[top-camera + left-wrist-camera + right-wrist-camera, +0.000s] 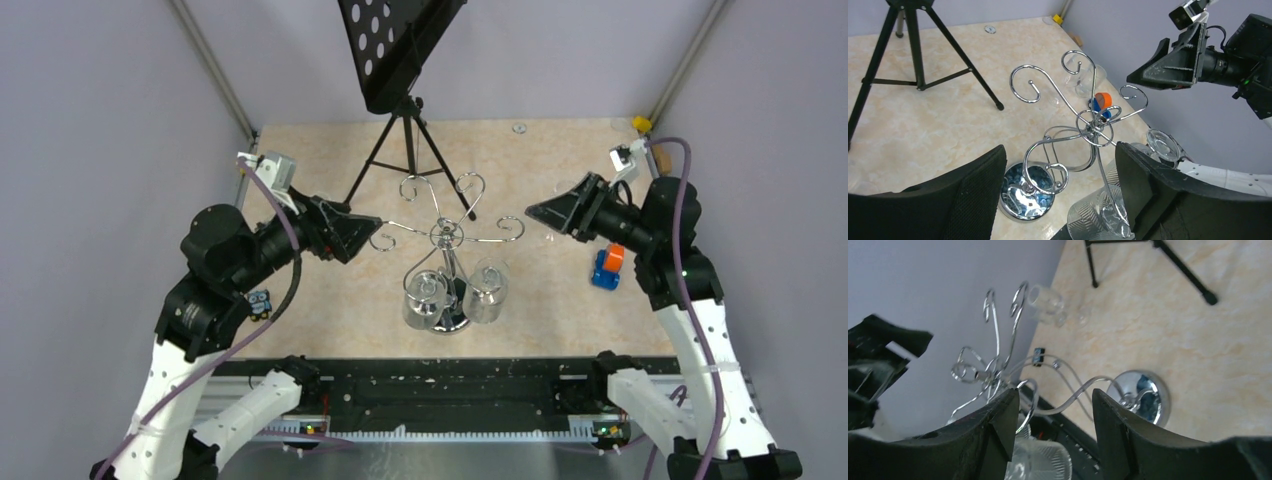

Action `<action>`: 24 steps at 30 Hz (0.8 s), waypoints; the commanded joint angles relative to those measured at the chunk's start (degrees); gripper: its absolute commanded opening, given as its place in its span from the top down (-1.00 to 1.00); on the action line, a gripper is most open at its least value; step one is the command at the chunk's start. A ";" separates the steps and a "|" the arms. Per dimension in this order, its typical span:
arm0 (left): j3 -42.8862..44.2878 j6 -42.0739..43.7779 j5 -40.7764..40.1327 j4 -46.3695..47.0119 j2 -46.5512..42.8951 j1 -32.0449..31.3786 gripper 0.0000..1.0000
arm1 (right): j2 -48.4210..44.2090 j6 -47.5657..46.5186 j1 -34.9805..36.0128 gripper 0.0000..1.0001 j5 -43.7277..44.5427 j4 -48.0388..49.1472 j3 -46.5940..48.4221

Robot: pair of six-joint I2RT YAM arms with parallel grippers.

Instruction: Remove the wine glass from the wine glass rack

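Note:
The chrome wine glass rack [447, 236] stands mid-table on a round mirrored base [1026, 196]. Two clear wine glasses hang upside down from its near arms, one on the left [424, 297] and one on the right [487, 290]. My left gripper [362, 238] hovers open just left of the rack's scroll arms, holding nothing; in its wrist view [1060, 150] a ribbed glass bowl [1093, 217] shows low between the fingers. My right gripper [538, 212] is open to the right of the rack, apart from it. Its view [1055, 395] shows a wire arm and a glass bowl [1040, 462] beyond the jaws.
A black tripod music stand [405, 130] stands behind the rack. An orange and blue toy [606, 266] lies under the right arm, a small blue robot toy [259, 303] by the left arm. A clear glass [1083, 79] sits on the table beyond the rack. Purple walls enclose the table.

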 commanded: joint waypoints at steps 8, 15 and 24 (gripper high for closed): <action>-0.60 0.64 3.56 10.16 3.45 0.30 -0.66 | -6.86 20.52 7.82 -0.14 -8.59 14.17 -7.08; 1.45 4.56 -1.04 10.69 6.25 0.26 -0.68 | -4.36 18.80 8.46 -0.12 -12.79 7.05 -5.17; 1.41 4.98 -2.11 12.41 8.45 0.24 -0.68 | -6.88 17.10 8.59 -0.20 -13.84 4.62 -6.90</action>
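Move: The wine glass to go for, the right one of the last two, hangs foot-up with its middle about 13 cm back, 12 cm left and 8 cm below the right hand. The other glass hangs some 14 cm left of it and 1 cm farther back. The empty right hook curls roughly 6 cm left, 3 cm back and 3 cm below the right hand. From the left hand that right glass is about 7 cm back, 25 cm right and 16 cm below. Swing the right gripper back and left past the empty right hook towards the right glass, about 7 cm back and 5 cm left, most of it early; rise slightly, then sink 3 cm, turning the wrist some 25 degrees counter-clockwise, its left side rising and its tips dipping. Keep the fingers half open, short of the glass. Meanwhile ease the open left gripper 5 cm forward and slightly right. ##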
